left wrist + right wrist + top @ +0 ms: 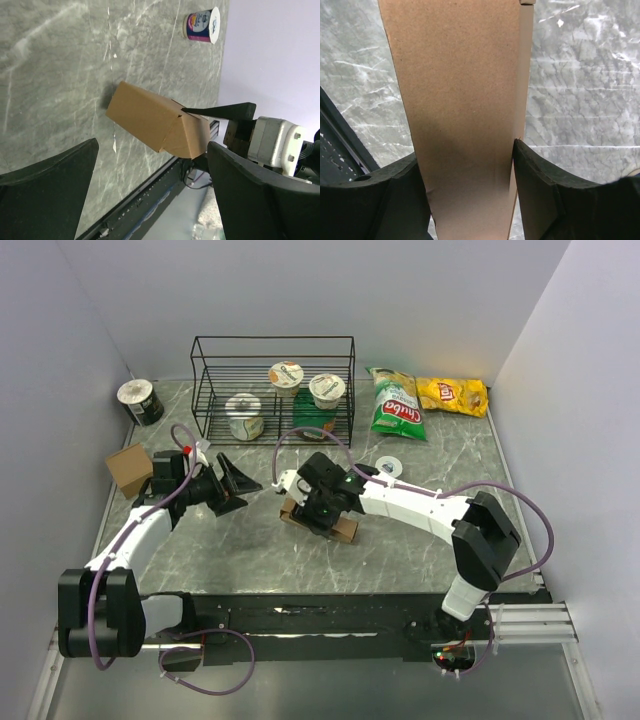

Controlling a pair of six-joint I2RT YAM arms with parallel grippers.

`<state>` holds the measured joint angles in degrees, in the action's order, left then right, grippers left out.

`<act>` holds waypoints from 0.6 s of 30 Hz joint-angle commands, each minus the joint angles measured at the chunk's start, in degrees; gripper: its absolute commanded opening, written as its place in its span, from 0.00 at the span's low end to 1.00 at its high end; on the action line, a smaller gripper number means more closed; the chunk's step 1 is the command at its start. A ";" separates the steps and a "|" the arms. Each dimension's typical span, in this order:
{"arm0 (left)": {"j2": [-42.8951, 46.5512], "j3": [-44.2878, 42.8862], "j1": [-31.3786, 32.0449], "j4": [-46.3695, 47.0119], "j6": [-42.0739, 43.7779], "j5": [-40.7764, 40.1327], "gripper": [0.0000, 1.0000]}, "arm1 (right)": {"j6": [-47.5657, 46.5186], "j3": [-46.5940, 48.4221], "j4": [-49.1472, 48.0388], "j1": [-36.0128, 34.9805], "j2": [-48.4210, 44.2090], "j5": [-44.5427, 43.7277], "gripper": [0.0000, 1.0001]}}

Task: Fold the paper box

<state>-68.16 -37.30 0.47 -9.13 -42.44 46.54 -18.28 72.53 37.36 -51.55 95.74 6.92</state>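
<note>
The paper box (346, 530) is a plain brown oblong carton held up above the marble table near the middle. My right gripper (322, 508) reaches over it from above. In the right wrist view the carton (465, 100) fills the gap, and both black fingers (540, 195) are at its long sides, but the right gripper (467, 170) is opening. My left gripper (238, 486) hovers to the left of the carton, apart from it, with its jaws wide open. The left wrist view shows the carton (150, 120) beyond the left gripper (152, 160), with one end flap folded in.
A black wire rack (272, 385) holding cups stands at the back. Two chip bags (398, 405) lie at the back right. A can (140, 400) and a small cube-like cardboard box (128, 468) sit at the left. A small tub with a white lid (388, 466) stands behind the right arm.
</note>
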 commanded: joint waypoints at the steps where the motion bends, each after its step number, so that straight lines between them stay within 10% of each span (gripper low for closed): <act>1: 1.98 0.82 -0.03 4.90 -0.10 -1.72 0.96 | -0.26 2.70 1.57 0.66 -0.12 -1.38 0.67; 18: 0.93 -0.75 0.41 13.87 1.64 -1.80 0.96 | 1.67 3.32 -1.68 1.28 -3.45 -3.40 1.00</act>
<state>-67.59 -35.59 0.47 0.14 -43.51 43.83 -18.11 73.21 38.06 -50.70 95.96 4.47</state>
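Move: The box is already between the right fingers, its middle about 3 cm to the left of the right hand point and 3 cm below it, neither ahead nor back. From the same hand the small white cup stands some 10 cm ahead and 15 cm to the right, 6 cm lower; the wire rack's middle is about 25 cm ahead and 8 cm left, at hand height. From the left hand the box lies about 14 cm right, 6 cm back and 9 cm below. Let go of the box with the right gripper: spread the fingers from about two-thirds open to fully wide so both pads come off its sides, holding the hand over it and at the same height, with only a drift of about 1 cm to the right and then forward. Meanwhile ease the open, empty left gripper about 2 cm forward and 1 cm up, tipping its fingers up slightly. ##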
